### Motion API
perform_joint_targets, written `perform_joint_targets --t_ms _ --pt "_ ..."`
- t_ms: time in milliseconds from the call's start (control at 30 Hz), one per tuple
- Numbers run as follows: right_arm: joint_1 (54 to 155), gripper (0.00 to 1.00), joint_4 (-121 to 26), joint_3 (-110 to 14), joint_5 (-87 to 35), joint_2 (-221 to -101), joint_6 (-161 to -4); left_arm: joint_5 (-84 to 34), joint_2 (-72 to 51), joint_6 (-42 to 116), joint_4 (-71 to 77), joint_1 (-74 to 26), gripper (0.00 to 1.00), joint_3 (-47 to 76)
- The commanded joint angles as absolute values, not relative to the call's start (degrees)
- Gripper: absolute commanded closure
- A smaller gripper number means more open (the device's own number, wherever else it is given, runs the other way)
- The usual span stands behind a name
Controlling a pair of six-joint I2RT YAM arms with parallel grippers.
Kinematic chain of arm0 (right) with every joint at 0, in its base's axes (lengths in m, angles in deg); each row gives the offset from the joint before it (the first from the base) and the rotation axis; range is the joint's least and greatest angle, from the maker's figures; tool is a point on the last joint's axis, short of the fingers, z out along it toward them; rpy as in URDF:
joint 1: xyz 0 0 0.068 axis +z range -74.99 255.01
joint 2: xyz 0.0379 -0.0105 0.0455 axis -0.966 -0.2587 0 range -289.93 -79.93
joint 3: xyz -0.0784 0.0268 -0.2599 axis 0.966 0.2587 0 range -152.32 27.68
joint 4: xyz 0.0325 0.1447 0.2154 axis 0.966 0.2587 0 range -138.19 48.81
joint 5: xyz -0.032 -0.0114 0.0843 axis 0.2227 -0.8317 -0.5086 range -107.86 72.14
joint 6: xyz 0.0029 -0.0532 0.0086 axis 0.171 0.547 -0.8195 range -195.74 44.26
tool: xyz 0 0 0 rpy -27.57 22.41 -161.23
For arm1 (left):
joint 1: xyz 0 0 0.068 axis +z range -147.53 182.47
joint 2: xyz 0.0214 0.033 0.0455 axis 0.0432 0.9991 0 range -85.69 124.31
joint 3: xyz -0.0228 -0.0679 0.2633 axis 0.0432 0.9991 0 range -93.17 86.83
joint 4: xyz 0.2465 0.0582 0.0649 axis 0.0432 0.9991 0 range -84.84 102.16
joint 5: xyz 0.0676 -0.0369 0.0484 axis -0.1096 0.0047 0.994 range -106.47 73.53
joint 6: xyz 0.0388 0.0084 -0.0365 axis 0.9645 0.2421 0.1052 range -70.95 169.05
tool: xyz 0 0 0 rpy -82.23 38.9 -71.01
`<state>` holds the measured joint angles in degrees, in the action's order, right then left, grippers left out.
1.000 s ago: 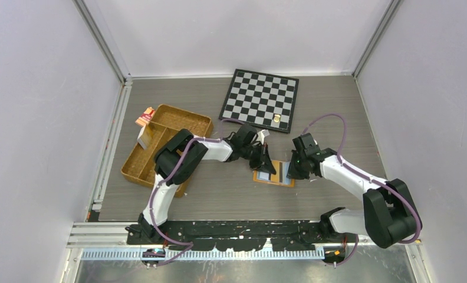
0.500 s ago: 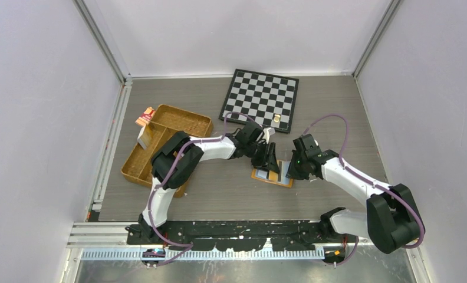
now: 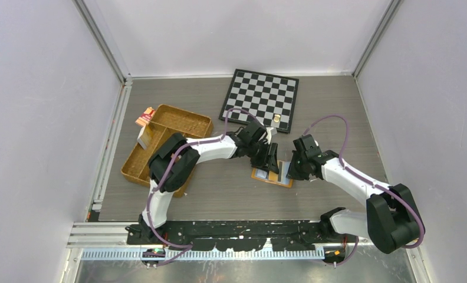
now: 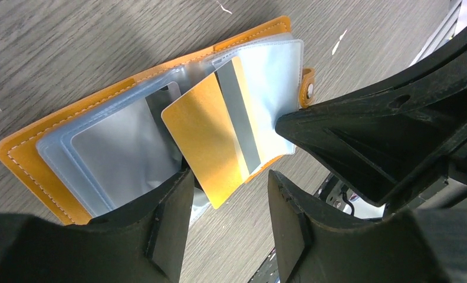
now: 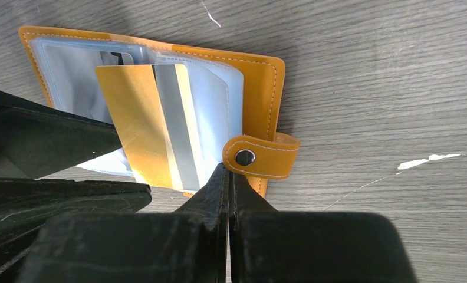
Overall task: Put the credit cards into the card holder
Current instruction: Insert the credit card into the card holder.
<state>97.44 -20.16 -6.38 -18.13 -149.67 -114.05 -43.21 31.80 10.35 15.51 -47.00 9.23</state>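
Note:
The orange card holder lies open on the table, its clear sleeves facing up. A gold credit card with a grey stripe rests skewed across the sleeves, its far end seemingly tucked under one. My left gripper is open. The card's near corner sits between its fingers, and the right finger is not touching it. My right gripper is shut. Its tips press down at the holder's edge beside the snap tab.
A chessboard with a small gold piece lies behind the holder. A brown woven tray stands at the left, with a red-and-tan packet by its far corner. White side walls enclose the table.
My left gripper has opened and let go of the gold card, shifting slightly right over the holder. The right gripper has stayed shut in place.

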Motion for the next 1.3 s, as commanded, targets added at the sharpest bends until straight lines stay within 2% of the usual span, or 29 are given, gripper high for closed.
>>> perform_joint_targets --t_ms 0,100,333,433,1267 --pt "97.35 0.99 -20.51 -6.16 -16.39 -149.30 -114.52 -38.57 34.26 13.48 21.80 -47.58 0.48 7.84" --pt "97.40 0.97 -20.92 -6.15 -16.54 -149.36 -114.79 -38.33 35.01 13.62 22.11 -48.55 0.48 6.23" --pt "97.40 0.79 -21.16 -5.86 -15.24 -147.68 -115.86 -35.95 36.07 14.23 25.46 -50.85 0.48 2.60" --pt "97.34 0.75 -21.20 -5.48 -14.42 -146.82 -116.43 -35.87 36.61 14.42 25.79 -51.59 0.48 1.41" --pt "97.36 0.73 -24.02 -2.47 -14.65 -144.46 -118.87 -36.33 38.61 12.74 22.72 -55.96 0.50 -2.32"
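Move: The yellow credit card is half in the right-hand pocket of the open card holder. Its middle is about 3 cm ahead of my open left fingers, 2 cm to their right and 1 cm lower. From my shut right fingertips, which are at the pocket, the card is some 4 cm left and 3 cm ahead, and the holder's clasp about 2 cm right and 1 cm ahead. The grey card's pocket is roughly 4 cm left of my left hand and 4 cm ahead. I keep my left fingers about half open and, with a fingertip on the card's left edge, push it to the right and somewhat back towards me into the pocket, about 5 cm of hand travel with only a slight wrist turn. Meanwhile I open my right fingers about a quarter, letting go of the clear sleeve, and ease that hand about 1 cm to the right. ##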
